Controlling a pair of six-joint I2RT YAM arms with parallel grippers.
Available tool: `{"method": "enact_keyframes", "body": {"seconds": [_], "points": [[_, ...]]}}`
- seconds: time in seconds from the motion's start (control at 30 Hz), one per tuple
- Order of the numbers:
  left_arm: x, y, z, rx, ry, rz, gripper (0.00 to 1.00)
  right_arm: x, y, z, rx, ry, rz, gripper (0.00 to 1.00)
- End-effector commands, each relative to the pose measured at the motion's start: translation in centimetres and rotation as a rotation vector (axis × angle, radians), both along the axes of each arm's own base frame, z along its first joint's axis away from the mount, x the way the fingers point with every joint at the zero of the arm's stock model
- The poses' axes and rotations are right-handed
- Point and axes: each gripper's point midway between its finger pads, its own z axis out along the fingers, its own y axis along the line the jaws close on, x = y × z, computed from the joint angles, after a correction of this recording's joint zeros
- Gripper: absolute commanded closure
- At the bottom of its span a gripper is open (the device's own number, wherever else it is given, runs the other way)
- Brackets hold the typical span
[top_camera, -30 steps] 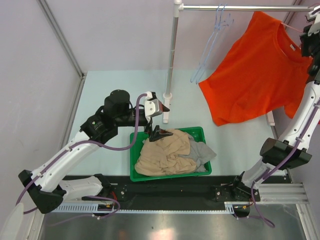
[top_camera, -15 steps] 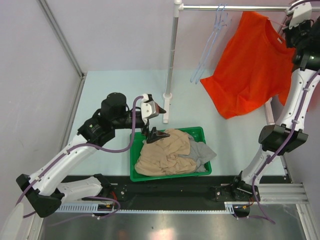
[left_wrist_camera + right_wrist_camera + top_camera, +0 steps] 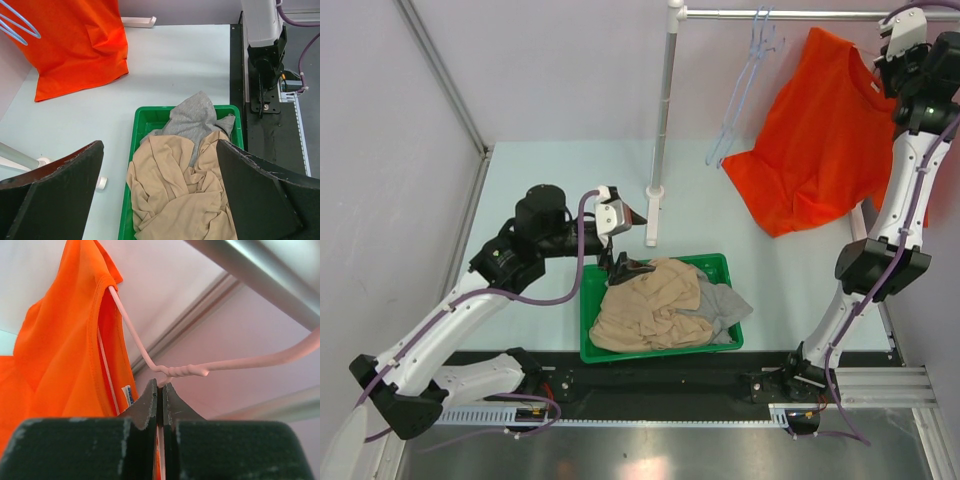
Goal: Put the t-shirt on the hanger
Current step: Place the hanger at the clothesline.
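Note:
The orange t-shirt (image 3: 820, 140) hangs at the back right, draped on the pale pink hanger (image 3: 131, 329), whose wire runs out of the neck opening. My right gripper (image 3: 160, 386) is shut on the hanger's wire just below its twisted neck. It is held high beside the metal rail (image 3: 800, 15). The hanger's hook curves off to the right, close under the rail (image 3: 260, 275). The shirt's lower hem (image 3: 75, 75) trails onto the table. My left gripper (image 3: 160, 150) stands wide open over the green basket (image 3: 660, 352), holding nothing.
The basket holds a beige garment (image 3: 650, 305) and a grey garment (image 3: 725, 300). Light blue hangers (image 3: 745, 80) hang on the rail left of the t-shirt. The rail's upright pole (image 3: 665, 110) stands on the table behind the basket.
My right arm has swung down and to the left, carrying the hanger and t-shirt closer to the rail. The shirt has shifted left. My left arm drew back slightly, still open.

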Motion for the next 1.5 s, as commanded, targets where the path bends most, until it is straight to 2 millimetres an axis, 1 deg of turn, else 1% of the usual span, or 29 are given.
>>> {"method": "enact_keyframes", "body": {"seconds": [0.0, 0.1, 0.27, 0.33, 0.37, 0.43, 0.47, 0.5, 0.53, 0.6, 0.63, 0.7, 0.73, 0.8, 0.83, 0.87, 1.0, 1.07, 1.1, 1.13, 1.17, 1.2, 1.23, 1.27, 1.3, 1.33, 1.37, 1.43, 1.47], "points": [[-0.4, 0.8, 0.2, -0.016, 0.018, -0.005, 0.00, -0.9, -2.3, 3.0, -0.033, -0.089, -0.064, 1.00], [-0.1, 1.0, -0.1, -0.017, 0.033, 0.004, 0.00, -1.4, -2.6, 3.1, -0.027, -0.093, -0.066, 1.00], [0.6, 1.3, -0.7, -0.013, 0.075, 0.035, 0.00, -1.9, -3.4, 2.4, -0.023, -0.076, -0.092, 0.99], [0.9, 1.5, -1.1, -0.006, 0.105, 0.051, 0.00, -2.1, -3.3, 2.3, -0.017, -0.070, -0.090, 0.89], [1.1, 1.7, -1.3, -0.003, 0.124, 0.064, 0.00, -2.5, -3.1, 2.6, -0.013, -0.072, -0.086, 0.78], [1.6, 2.1, -1.6, -0.010, 0.173, 0.084, 0.00, -3.1, -2.4, 3.4, -0.007, -0.088, -0.072, 0.70], [1.7, 2.3, -1.6, -0.014, 0.189, 0.092, 0.00, -3.5, -2.1, 3.7, 0.003, -0.095, -0.065, 0.60], [1.9, 2.5, -1.6, -0.022, 0.204, 0.099, 0.00, -4.4, -1.5, 4.5, 0.003, -0.107, -0.055, 0.56], [2.3, 2.9, -1.6, -0.035, 0.234, 0.116, 0.00, -4.8, -1.2, 4.9, 0.004, -0.116, -0.049, 0.49], [2.8, 3.3, -1.4, -0.055, 0.250, 0.136, 0.00, -6.1, -0.4, 5.5, 0.013, -0.128, -0.040, 0.40], [3.2, 3.8, -1.4, -0.064, 0.267, 0.153, 0.00, -6.5, -0.2, 5.9, 0.012, -0.138, -0.038, 0.30], [3.7, 4.1, -1.2, -0.076, 0.274, 0.172, 0.00, -7.6, 0.4, 6.4, 0.015, -0.148, -0.033, 0.23], [4.0, 4.4, -1.2, -0.081, 0.283, 0.191, 0.00, -8.1, 0.5, 6.7, 0.017, -0.156, -0.035, 0.16], [4.2, 4.7, -1.2, -0.091, 0.297, 0.208, 0.00, -8.8, 0.8, 7.2, 0.030, -0.166, -0.038, 0.11], [4.6, 5.1, -1.2, -0.096, 0.300, 0.226, 0.00, -9.4, 1.1, 7.7, 0.032, -0.177, -0.041, 0.04], [4.7, 5.3, -1.2, -0.101, 0.303, 0.236, 0.00, -9.8, 1.2, 8.2, 0.033, -0.186, -0.043, 0.00], [5.8, 6.5, -1.5, -0.103, 0.318, 0.298, 0.00, -11.5, 1.8, 10.0, 0.039, -0.227, -0.054, 0.00], [6.3, 7.3, -1.7, -0.111, 0.355, 0.343, 0.00, -13.0, 2.5, 11.3, 0.039, -0.253, -0.049, 0.00], [6.7, 7.6, -1.3, -0.114, 0.359, 0.364, 0.00, -13.6, 3.0, 11.3, 0.049, -0.242, -0.039, 0.00], [7.4, 8.2, -1.4, -0.112, 0.369, 0.398, 0.00, -14.6, 3.7, 11.7, 0.050, -0.245, -0.025, 0.00], [7.5, 8.7, -2.0, -0.093, 0.408, 0.423, 0.00, -14.9, 4.9, 11.4, 0.058, -0.227, 0.014, 0.00], [8.3, 9.4, -1.4, -0.092, 0.408, 0.459, 0.00, -15.4, 5.8, 10.2, 0.079, -0.178, 0.032, 0.00], [8.9, 9.7, -2.2, -0.067, 0.451, 0.478, 0.00, -16.4, 7.0, 10.1, 0.085, -0.163, 0.057, 0.00], [9.0, 10.1, -2.2, -0.043, 0.483, 0.496, 0.00, -16.5, 9.1, 7.5, 0.120, -0.072, 0.105, 0.00], [9.8, 11.1, -2.9, -0.028, 0.515, 0.547, 0.00, -16.6, 10.5, 6.1, 0.135, -0.021, 0.137, 0.00], [10.6, 11.5, -4.0, -0.006, 0.558, 0.576, 0.00, -17.0, 11.8, 4.6, 0.145, 0.029, 0.159, 0.00], [10.7, 12.1, -4.5, 0.010, 0.584, 0.593, 0.00, -17.5, 14.7, 1.5, 0.180, 0.129, 0.221, 0.00], [11.4, 13.6, -5.4, 0.014, 0.613, 0.644, 0.00, -18.4, 17.5, -2.0, 0.224, 0.235, 0.286, 0.00], [11.8, 14.3, -6.0, 0.040, 0.606, 0.663, 0.00, -19.3, 19.1, -3.1, 0.261, 0.272, 0.312, 0.01]]}}
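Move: The pink hanger's hook meets the rod about 7 cm above and 6 cm to the right of the right hand, some 1 cm ahead; that hand still grips the hanger at its neck. The t-shirt hangs about 12 cm left and 18 cm below, level ahead; the blue hangers are roughly 29 cm left, level ahead and 5 cm lower. From the left hand, the hanging spot lies some 37 cm ahead, 57 cm right and 18 cm up. The pink hanger, still pinched at its neck, is carried about 3.5 cm right along the rod; then the right fingers open wide, let go, and the hand backs off some 13 cm while rising, then swings left and sinks, fingers open. The empty left hand goes forward and left over 10 cm each, sinking slightly, tipping down and turning counter-clockwise about 30 degrees. ##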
